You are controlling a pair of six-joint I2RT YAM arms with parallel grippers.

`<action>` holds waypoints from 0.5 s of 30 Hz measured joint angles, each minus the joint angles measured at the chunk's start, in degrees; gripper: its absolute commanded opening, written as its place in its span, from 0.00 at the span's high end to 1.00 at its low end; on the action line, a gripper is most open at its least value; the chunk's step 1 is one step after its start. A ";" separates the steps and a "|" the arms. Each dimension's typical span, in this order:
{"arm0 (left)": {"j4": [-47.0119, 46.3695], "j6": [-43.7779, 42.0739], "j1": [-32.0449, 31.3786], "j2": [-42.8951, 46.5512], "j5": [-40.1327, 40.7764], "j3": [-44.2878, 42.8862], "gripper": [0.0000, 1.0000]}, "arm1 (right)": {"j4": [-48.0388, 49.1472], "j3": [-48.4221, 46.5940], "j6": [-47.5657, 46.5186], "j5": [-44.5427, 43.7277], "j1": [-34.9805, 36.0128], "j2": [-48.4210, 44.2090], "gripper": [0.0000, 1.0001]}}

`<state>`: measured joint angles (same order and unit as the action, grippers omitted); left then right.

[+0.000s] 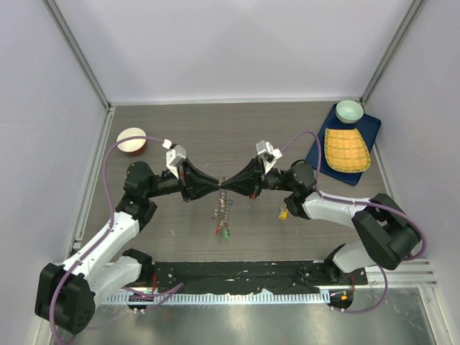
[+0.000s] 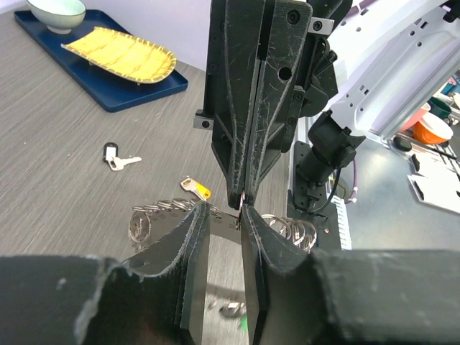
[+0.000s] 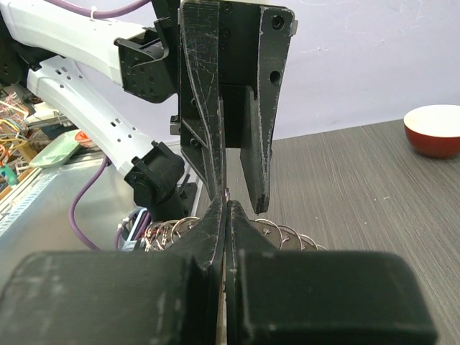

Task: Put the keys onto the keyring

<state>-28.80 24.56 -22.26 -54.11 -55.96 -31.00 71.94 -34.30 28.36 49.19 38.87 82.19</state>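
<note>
The keyring (image 1: 224, 210) hangs under the point where both grippers meet, above the middle of the table, with silver keys and a green tag at its low end. Its small rings show in the left wrist view (image 2: 147, 215) and the right wrist view (image 3: 280, 231). My right gripper (image 1: 231, 184) (image 3: 226, 205) is shut on the keyring's thin edge. My left gripper (image 1: 215, 184) (image 2: 223, 210) is open, tip to tip with the right gripper, with the ring's edge at its fingertips. A yellow-tagged key (image 1: 283, 213) (image 2: 195, 188) and a black-tagged key (image 2: 111, 153) lie loose on the table.
A blue tray (image 1: 374, 129) at the back right holds a yellow woven plate (image 1: 346, 149) and a pale green bowl (image 1: 349, 110). A red bowl (image 1: 131, 140) stands at the back left. Grey walls close in the table.
</note>
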 measured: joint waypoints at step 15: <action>8.24 -5.79 -0.57 0.48 -0.57 -2.51 1.00 | -1.55 0.00 -1.03 -0.26 -0.24 0.00 0.86</action>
<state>-20.56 18.76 -22.83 -53.63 -56.53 -33.52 70.39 -34.30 27.33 48.93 38.63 82.19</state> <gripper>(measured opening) 0.011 0.036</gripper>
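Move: The keyring's end is already pinched at the right hand's fingertips, about 1 cm to the left of that hand and 1 cm to the right of the left hand, level with both. The yellow key lies on the table some 17 cm to the left hand's right, 3 cm back and 22 cm below. The silver key lies about 18 cm to that hand's right, 9 cm ahead and just as low. Left hand, staying within 1 cm, shuts its quarter-open fingers on the keyring end the right still pinches. ##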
